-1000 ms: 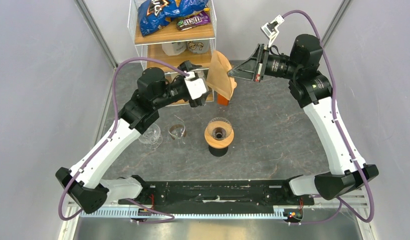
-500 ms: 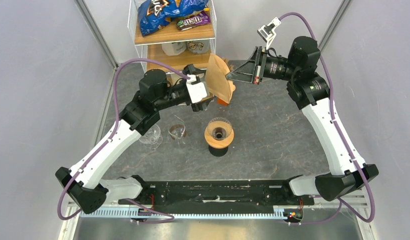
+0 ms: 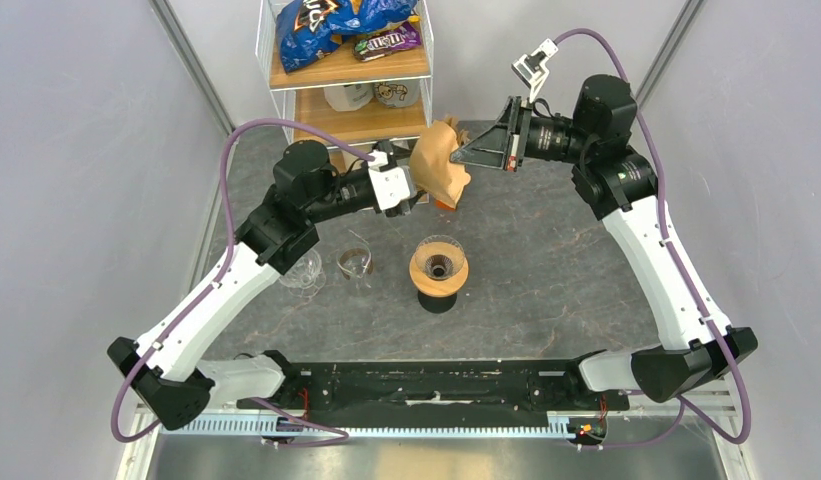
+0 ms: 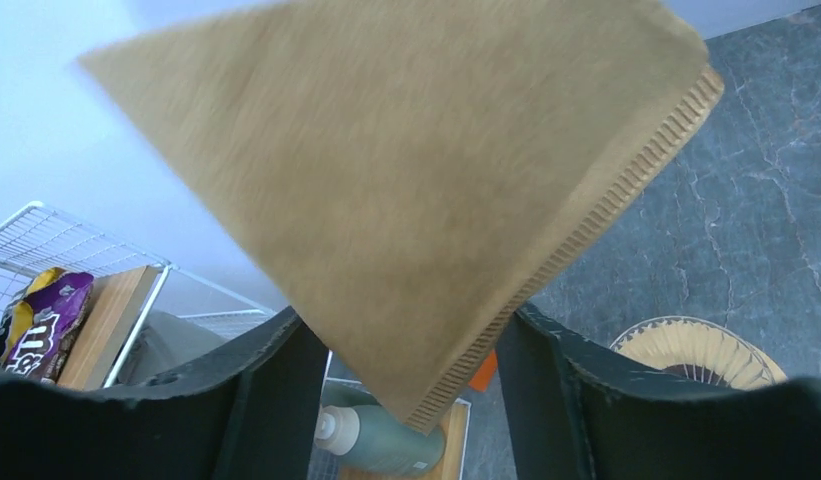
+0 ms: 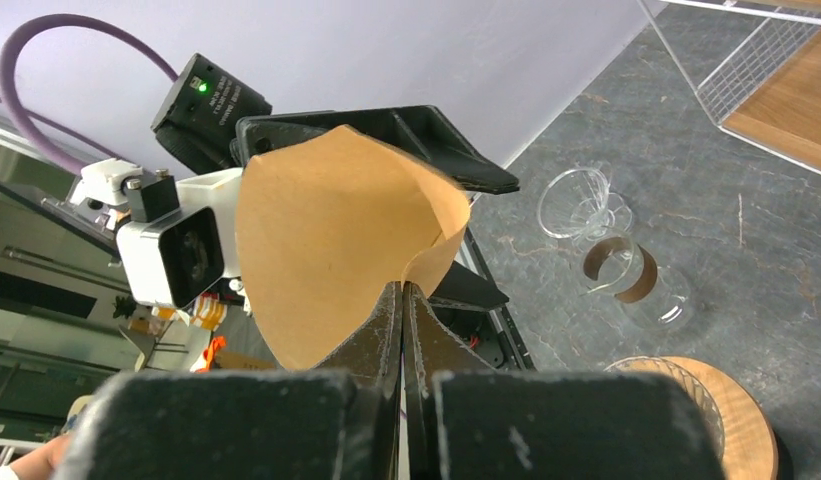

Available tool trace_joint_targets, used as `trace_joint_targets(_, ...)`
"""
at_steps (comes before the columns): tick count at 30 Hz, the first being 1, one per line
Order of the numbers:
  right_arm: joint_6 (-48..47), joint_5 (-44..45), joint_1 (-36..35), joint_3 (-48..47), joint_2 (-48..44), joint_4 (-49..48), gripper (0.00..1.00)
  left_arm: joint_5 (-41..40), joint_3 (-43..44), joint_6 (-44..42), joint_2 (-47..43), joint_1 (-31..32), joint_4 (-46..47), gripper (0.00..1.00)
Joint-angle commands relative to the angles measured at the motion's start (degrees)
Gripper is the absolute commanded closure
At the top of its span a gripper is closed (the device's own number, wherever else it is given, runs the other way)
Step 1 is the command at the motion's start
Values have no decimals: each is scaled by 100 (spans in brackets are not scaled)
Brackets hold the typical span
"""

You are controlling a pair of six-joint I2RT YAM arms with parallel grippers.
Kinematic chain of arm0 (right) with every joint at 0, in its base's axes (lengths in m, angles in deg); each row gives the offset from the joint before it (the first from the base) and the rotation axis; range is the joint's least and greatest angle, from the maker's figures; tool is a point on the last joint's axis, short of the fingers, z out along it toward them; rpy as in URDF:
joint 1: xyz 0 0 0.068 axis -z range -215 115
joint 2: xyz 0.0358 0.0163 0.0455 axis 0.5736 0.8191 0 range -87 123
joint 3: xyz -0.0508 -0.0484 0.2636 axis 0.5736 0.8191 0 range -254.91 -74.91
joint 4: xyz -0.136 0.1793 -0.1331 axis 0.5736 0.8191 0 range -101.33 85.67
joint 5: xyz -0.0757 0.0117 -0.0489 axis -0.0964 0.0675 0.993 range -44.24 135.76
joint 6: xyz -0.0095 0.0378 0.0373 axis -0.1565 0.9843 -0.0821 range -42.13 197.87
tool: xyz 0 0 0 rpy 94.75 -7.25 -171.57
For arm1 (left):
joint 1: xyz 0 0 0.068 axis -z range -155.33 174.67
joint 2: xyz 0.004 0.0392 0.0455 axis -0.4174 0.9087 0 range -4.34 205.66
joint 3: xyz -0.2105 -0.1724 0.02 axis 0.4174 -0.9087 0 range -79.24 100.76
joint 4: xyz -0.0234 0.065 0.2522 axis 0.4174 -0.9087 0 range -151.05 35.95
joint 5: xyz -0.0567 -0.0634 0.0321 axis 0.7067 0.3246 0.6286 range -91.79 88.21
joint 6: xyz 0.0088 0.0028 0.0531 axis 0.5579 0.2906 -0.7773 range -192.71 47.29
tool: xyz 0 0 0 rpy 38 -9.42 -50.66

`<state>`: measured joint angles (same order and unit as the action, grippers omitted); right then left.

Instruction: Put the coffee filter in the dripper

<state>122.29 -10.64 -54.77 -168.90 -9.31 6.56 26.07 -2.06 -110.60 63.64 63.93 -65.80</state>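
Observation:
The brown paper coffee filter (image 3: 438, 165) hangs in the air above the back of the table. My right gripper (image 3: 458, 156) is shut on its edge; in the right wrist view (image 5: 402, 288) the filter (image 5: 326, 240) bulges open to the left of the closed tips. My left gripper (image 3: 418, 188) is open, and the filter's pointed, seamed end (image 4: 426, 170) lies between its two fingers (image 4: 411, 325). I cannot tell if they touch it. The glass dripper with a wooden collar (image 3: 439, 268) stands on the table below and nearer, also seen in the wrist views (image 4: 701, 350) (image 5: 701, 400).
A glass carafe (image 3: 354, 262) and a clear glass cone (image 3: 304, 270) stand left of the dripper. A wire shelf (image 3: 346, 70) with snack bags stands at the back. An orange object (image 3: 446, 203) sits under the filter. A green bottle (image 4: 406, 435) stands on the lower shelf.
The filter has gone from flat to bulged open. Both grippers have shifted slightly toward the front, and the left gripper's fingers now sit around the filter's lower end.

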Motion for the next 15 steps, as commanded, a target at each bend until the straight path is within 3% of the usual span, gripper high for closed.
trace_joint_targets(1, -272, 226, -27, -140, -88, 265, 100, 120, 151, -51, -124, 28, 60, 38)
trace_joint_targets(6, -745, 433, -45, -262, -92, 767, 100, 151, 116, -69, -168, 33, 10, 51)
trace_joint_targets(11, -1034, 525, -83, -350, -64, 1061, 100, 184, 78, -124, -187, 28, -53, 87)
trace_joint_targets(14, -1277, 511, -123, -515, 12, 1367, 100, 286, 94, -161, -181, 34, -154, 95)
trace_joint_targets(15, -1367, 446, -131, -603, 54, 1500, 89, 321, 120, -164, -172, 37, -232, 97)
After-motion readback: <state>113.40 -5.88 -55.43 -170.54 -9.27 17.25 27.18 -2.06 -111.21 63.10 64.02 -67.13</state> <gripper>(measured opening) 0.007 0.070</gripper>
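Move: The coffee filter, already held by the right gripper, reaches its narrow end between the open left fingers. Its middle is about 5 cm to the left hand's right, 1 cm ahead and 2 cm above. From the right hand it lies some 3 cm left, 1 cm back and 2 cm below. The dripper stands about 5 cm back, 5 cm right and 28 cm below the left hand; the orange filter box is roughly 15 cm ahead, 6 cm right and 33 cm below. Hold the left gripper nearly in place and close its fingers from about two-thirds open to almost shut around the filter's narrow end, to pinch it. Meanwhile keep the right fingers shut on the rim side, lower that hand about 2.5 cm and tip its fingers down some 5 degrees. ##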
